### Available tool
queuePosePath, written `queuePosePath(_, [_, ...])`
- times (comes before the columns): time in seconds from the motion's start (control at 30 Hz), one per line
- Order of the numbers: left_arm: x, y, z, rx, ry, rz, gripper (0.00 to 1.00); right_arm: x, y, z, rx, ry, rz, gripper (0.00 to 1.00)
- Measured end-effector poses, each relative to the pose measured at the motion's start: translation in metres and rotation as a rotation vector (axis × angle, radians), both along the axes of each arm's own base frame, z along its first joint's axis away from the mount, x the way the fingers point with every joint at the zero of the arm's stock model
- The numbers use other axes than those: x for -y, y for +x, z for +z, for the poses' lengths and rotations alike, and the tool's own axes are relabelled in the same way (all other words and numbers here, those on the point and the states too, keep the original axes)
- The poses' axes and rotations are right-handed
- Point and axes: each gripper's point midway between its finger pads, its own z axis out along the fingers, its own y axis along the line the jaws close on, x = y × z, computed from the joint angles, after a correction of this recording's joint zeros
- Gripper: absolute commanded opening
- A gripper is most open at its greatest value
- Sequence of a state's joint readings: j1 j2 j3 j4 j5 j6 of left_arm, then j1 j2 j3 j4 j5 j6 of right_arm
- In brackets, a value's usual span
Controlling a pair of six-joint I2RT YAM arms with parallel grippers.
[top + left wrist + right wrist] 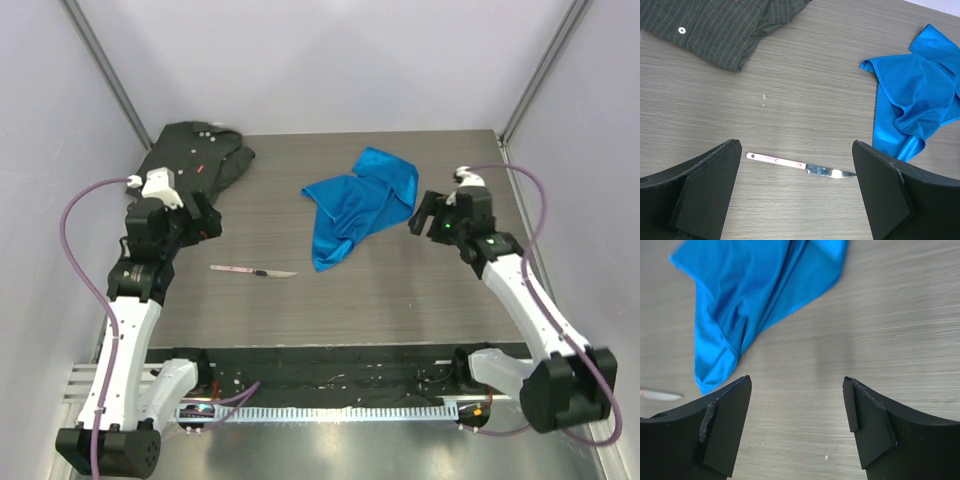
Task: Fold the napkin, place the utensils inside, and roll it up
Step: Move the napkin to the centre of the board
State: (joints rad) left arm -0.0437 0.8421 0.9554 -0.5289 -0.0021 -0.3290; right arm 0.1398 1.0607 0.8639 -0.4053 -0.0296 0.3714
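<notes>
The bright blue napkin [358, 203] lies crumpled on the table's far middle; it also shows in the left wrist view [917, 107] and the right wrist view [757, 295]. The knife [252, 271], pinkish handle and silver blade, lies flat left of centre, blade pointing right, and shows in the left wrist view [800, 166]. My left gripper [207, 218] is open and empty, above the table to the left of the knife. My right gripper [423, 214] is open and empty, just right of the napkin. The blade tip shows in the right wrist view [657, 395].
A dark grey-black striped shirt [192, 156] with a red tag lies at the far left corner; it shows in the left wrist view [715, 27]. White walls enclose the table on three sides. A black rail [330, 365] runs along the near edge.
</notes>
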Motion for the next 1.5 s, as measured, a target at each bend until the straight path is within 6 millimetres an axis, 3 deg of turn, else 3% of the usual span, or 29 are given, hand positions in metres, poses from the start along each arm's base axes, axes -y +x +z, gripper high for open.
queuePosePath(0.13, [0.002, 0.001, -0.002, -0.009, -0.003, -0.008, 1.00, -0.053, 0.003, -0.038, -0.095, -0.023, 0.119, 0.79])
queuePosePath(0.27, [0.004, 0.003, -0.006, -0.023, -0.009, -0.020, 1.00, -0.093, 0.003, -0.078, -0.179, -0.047, 0.198, 0.73])
queuePosePath(0.43, [0.006, 0.004, -0.008, -0.032, -0.014, -0.024, 1.00, -0.121, 0.011, -0.122, -0.287, -0.088, 0.235, 0.67])
queuePosePath(0.6, [0.006, 0.006, -0.013, -0.049, -0.015, -0.026, 1.00, -0.141, 0.029, -0.139, -0.308, -0.093, 0.252, 0.64])
queuePosePath(0.87, [0.007, 0.009, -0.019, -0.069, -0.015, -0.029, 1.00, -0.165, 0.050, -0.150, -0.312, -0.056, 0.282, 0.55])
queuePosePath(0.97, [0.007, 0.009, -0.019, -0.071, -0.016, -0.031, 1.00, -0.174, 0.054, -0.152, -0.312, -0.034, 0.297, 0.42])
queuePosePath(1.17, [0.009, 0.010, -0.022, -0.080, -0.019, -0.037, 1.00, -0.183, 0.056, -0.158, -0.325, -0.017, 0.323, 0.03])
queuePosePath(1.33, [0.010, 0.010, -0.022, -0.082, -0.022, -0.044, 0.98, -0.178, 0.054, -0.160, -0.337, -0.039, 0.315, 0.01])
queuePosePath(1.5, [0.015, 0.010, -0.024, -0.088, -0.039, -0.045, 0.92, -0.152, 0.038, -0.157, -0.369, -0.132, 0.272, 0.01])
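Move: The napkin's middle lies about 13 cm ahead of the right hand, 17 cm to its left and 17 cm below; its near tail reaches back towards the hand. At the same table height, the knife is roughly 40 cm left and 3 cm back from that hand, and the dark shirt some 26 cm ahead and 57 cm left. From the left hand the napkin is about 34 cm right, 17 cm ahead and 25 cm below. The napkin's near tail, at its right-hand fold, is what the right hand swoops down on, travelling about 18 cm left and 16 cm down and easing some 5 cm forward, while its fingers tip down and turn counter-clockwise. The half-narrowed fingers shut at the table and pinch the cloth, then draw it a couple of centimetres right and slightly back. The open left hand sinks some 2 cm, well clear. ##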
